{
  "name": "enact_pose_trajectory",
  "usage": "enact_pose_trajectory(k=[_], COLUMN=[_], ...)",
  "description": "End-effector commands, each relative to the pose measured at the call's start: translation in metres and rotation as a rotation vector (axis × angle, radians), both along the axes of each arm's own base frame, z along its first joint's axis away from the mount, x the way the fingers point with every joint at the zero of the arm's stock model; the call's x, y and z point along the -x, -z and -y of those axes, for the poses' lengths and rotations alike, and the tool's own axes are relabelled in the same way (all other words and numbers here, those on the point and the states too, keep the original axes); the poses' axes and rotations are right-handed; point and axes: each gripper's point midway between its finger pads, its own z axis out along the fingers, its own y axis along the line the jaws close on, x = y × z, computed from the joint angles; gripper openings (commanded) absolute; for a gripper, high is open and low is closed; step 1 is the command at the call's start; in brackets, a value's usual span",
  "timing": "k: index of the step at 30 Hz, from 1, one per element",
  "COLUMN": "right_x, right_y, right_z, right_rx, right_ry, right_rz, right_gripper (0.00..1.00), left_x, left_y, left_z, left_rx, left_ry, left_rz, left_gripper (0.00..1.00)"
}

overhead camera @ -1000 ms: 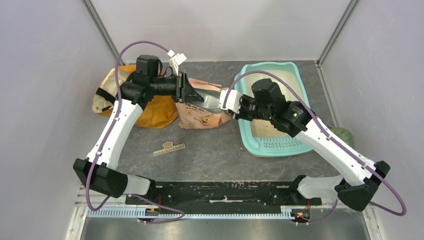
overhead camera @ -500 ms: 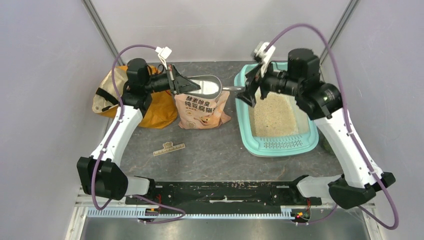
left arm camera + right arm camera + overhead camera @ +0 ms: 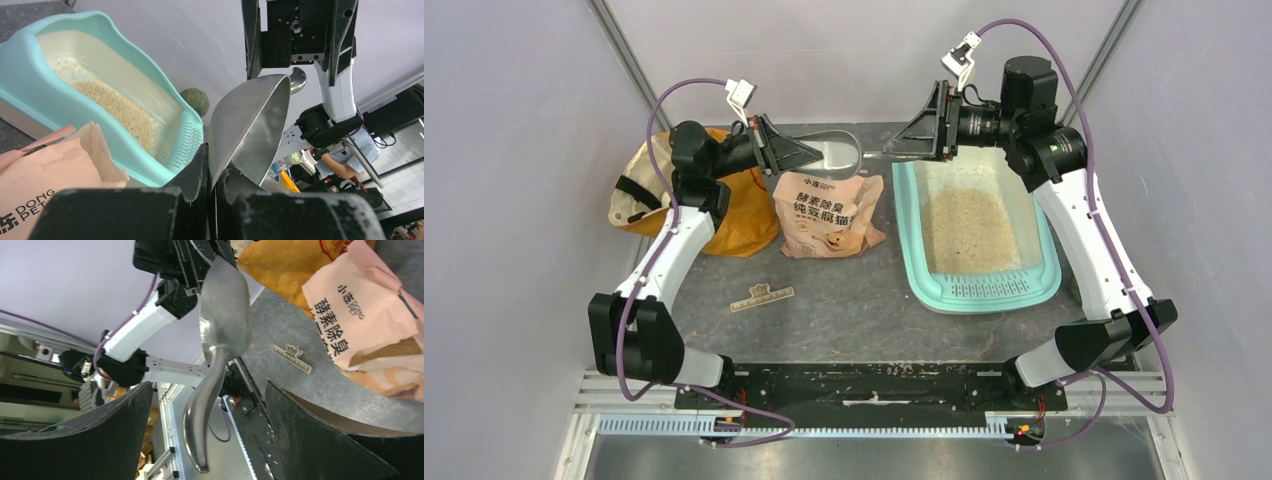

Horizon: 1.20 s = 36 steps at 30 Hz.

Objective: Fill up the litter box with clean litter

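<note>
The teal litter box [image 3: 1046, 276] stands at the right with a patch of clean litter [image 3: 964, 225] in its cream bottom, also seen in the left wrist view as litter [image 3: 112, 102] inside the box [image 3: 145, 60]. A silver metal scoop [image 3: 836, 155] hangs in the air above the peach-pink pouch [image 3: 824, 215]. My left gripper [image 3: 809, 155] is shut on the rim of the scoop's bowl [image 3: 250, 125]. My right gripper [image 3: 894, 148] is open, its fingers either side of the scoop handle [image 3: 205, 405] without touching it.
An orange fabric bag [image 3: 734, 215] lies behind the pouch at the left. A small wooden strip [image 3: 762, 297] rests on the grey tabletop in front. A green ball [image 3: 196, 100] sits beyond the litter box's far side.
My left gripper has shut on the scoop bowl and my right gripper has opened off the handle. Both arms have risen toward the back wall, the scoop lifted off the pouch.
</note>
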Motion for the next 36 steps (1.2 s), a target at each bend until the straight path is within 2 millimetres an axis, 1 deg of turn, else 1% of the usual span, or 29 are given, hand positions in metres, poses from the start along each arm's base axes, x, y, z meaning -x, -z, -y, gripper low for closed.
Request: enact_pose_trajectory(k=[1, 4, 7, 12, 16, 23, 26, 29, 32, 36], right_x=[0.009, 0.007, 0.000, -0.007, -0.012, -0.019, -0.022, -0.025, -0.028, -0.029], right_y=[-0.029, -0.031, -0.026, -0.018, -0.008, 0.009, 0.013, 0.018, 0.021, 0.022], right_z=[0.001, -0.001, -0.002, -0.004, -0.004, -0.002, -0.001, 0.000, 0.001, -0.001], right_rx=[-0.093, -0.104, -0.101, -0.104, -0.093, -0.048, -0.029, -0.005, 0.003, 0.003], right_ry=[-0.034, -0.039, -0.015, 0.004, 0.024, 0.069, 0.090, 0.111, 0.122, 0.114], right_rz=[-0.017, -0.008, -0.039, -0.087, -0.121, -0.136, -0.130, -0.131, -0.131, -0.131], right_gripper=[0.88, 0.81, 0.75, 0.72, 0.69, 0.55, 0.53, 0.48, 0.47, 0.39], left_x=[-0.007, -0.015, -0.016, -0.022, -0.019, -0.022, -0.022, -0.022, -0.023, -0.023], left_y=[-0.013, -0.006, -0.007, -0.003, -0.006, -0.005, -0.002, -0.001, -0.001, 0.000], left_z=[-0.001, -0.002, 0.001, 0.003, 0.006, 0.011, 0.014, 0.015, 0.015, 0.015], left_rx=[0.039, -0.009, -0.009, 0.001, 0.001, -0.036, -0.061, -0.077, -0.075, -0.074], left_ry=[-0.042, -0.090, -0.093, -0.119, -0.109, -0.125, -0.133, -0.146, -0.158, -0.161], left_rz=[0.026, 0.007, -0.007, -0.034, -0.021, -0.011, -0.009, 0.005, -0.006, -0.010], left_gripper=[0.02, 0.02, 0.02, 0.02, 0.02, 0.02, 0.02, 0.02, 0.02, 0.02])
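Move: The scoop hangs in the air, its lip in the left fingers; the middle of its handle is some 14 cm to the left hand's right, 1 cm ahead and about 3 cm higher. From the right hand the handle is nearly between the open fingers, 2 cm left, 1 cm back and 1 cm below. The litter bag is 14 cm left of this hand, 1 cm ahead and 28 below; the litter box is 15 cm right, 3 ahead, 33 below. The scoop's handle is fed between the right fingers: the left hand, still pinching the lip, eases about 2 cm forward, 2 cm down and nearly as far right, turning slightly. The right hand first rises about 2 cm, then goes some 3 cm forward while sinking about 4 cm, tipping by roughly 10 degrees and closing its fingers to about half their opening around the handle. ##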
